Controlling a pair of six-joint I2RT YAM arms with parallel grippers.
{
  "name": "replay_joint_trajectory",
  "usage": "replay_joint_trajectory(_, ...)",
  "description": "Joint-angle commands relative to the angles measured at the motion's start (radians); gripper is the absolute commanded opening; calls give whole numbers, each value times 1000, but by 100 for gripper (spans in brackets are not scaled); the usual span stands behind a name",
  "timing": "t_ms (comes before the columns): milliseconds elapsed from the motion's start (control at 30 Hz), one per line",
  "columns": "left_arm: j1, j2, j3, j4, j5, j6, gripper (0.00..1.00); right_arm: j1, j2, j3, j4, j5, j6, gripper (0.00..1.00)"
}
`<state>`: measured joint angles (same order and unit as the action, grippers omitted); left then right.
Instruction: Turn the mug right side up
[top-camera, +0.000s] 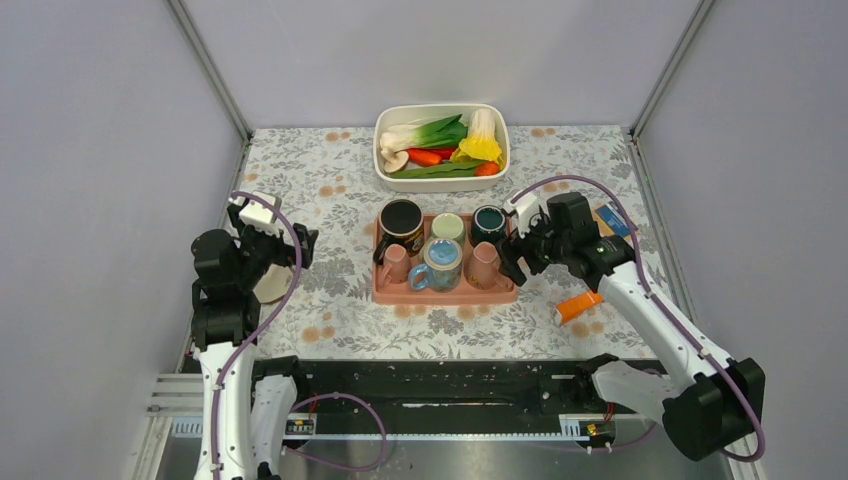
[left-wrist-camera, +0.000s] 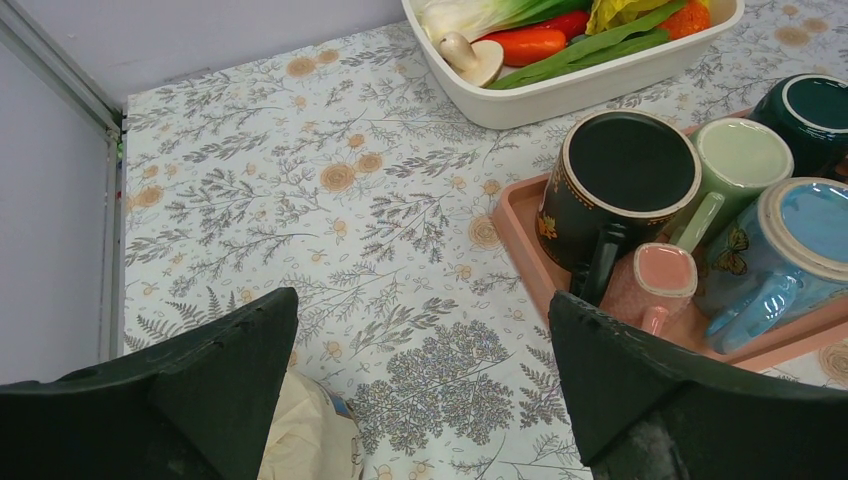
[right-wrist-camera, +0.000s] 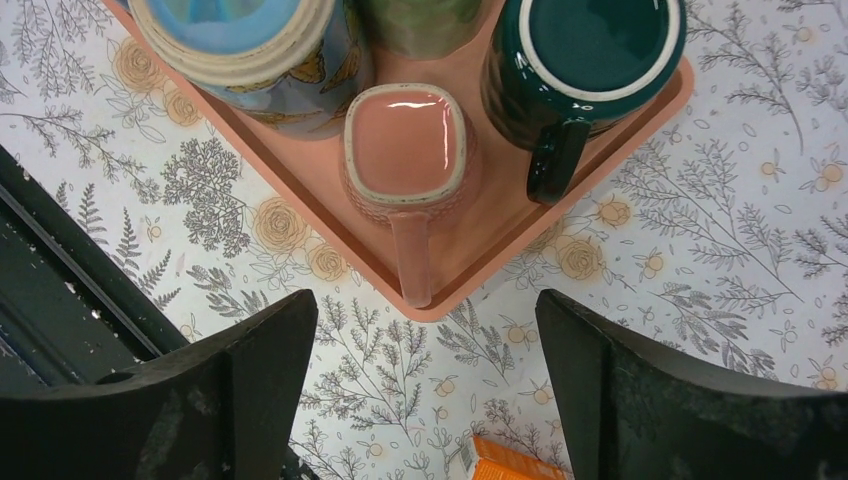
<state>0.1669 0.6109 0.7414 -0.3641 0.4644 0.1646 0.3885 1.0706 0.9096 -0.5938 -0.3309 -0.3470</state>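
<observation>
Several mugs stand on a pink tray (top-camera: 385, 290). The right-hand pink mug (top-camera: 484, 264) (right-wrist-camera: 405, 150) shows a flat glossy top with a pale ring, so it looks base up; its handle points at my right gripper. My right gripper (top-camera: 515, 255) (right-wrist-camera: 428, 340) hovers open just off the tray's right front corner, with nothing between its fingers. Beside that mug stand a dark teal mug (right-wrist-camera: 585, 50) and a blue mug (right-wrist-camera: 250, 35). My left gripper (top-camera: 295, 243) (left-wrist-camera: 420, 350) is open above the cloth, left of the tray and empty.
A black mug (left-wrist-camera: 625, 165), a green mug (left-wrist-camera: 740, 155) and a second pink mug (left-wrist-camera: 660, 275) also stand on the tray. A white dish of vegetables (top-camera: 441, 147) sits behind it. An orange box (top-camera: 579, 305) lies right of the tray, and a cream packet (left-wrist-camera: 305, 435) lies under my left gripper.
</observation>
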Motion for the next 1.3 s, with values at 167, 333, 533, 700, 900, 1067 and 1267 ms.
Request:
replay_joint_trajectory(167,13,4,-10,54,42,0,99,49,106,4,6,18,-21,82)
replay_joint_trajectory(333,17,7,-11,54,45,2,99,76,169,2,6,21,-28,79)
replay_joint_trajectory(533,22,10,-11,55,50,3,99,94,219,-3,22,34,-22,76)
replay_joint_trajectory(700,28,13,-13,54,61,3,99,96,251,-9,43,48,-16,73)
replay_joint_trajectory(900,29,15,-13,53,64,3,99,98,290,-3,62,66,4,68)
replay_joint_trajectory(1067,30,18,-14,55,70,4,99,101,312,3,73,79,12,62)
replay_joint_trajectory(1267,31,20,-14,55,72,4,99,105,328,6,74,84,14,56)
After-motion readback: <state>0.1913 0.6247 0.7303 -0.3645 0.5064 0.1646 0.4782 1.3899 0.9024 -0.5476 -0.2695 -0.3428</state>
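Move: The upside-down pink mug at the tray's near right corner lies about 4 cm ahead of the right hand, 6 cm to its left and 10 cm below, handle pointing back-right. The dark green mug stands some 8 cm beyond that mug and 2 cm right of it. The blue mug is some 8 cm left of the pink one, level with it. From the idle left hand, the pink mug is about 37 cm right, 3 cm ahead and 19 cm lower. The pink mug's handle is what the right hand comes down to: the hand sinks about 9 cm, easing some 2 cm left in the first half, while the wrist tips the fingers roughly 15 degrees steeper. The fingers narrow from nearly wide open to a bit over half, ending on either side of the handle, not yet clamped; contact can't be made out. ##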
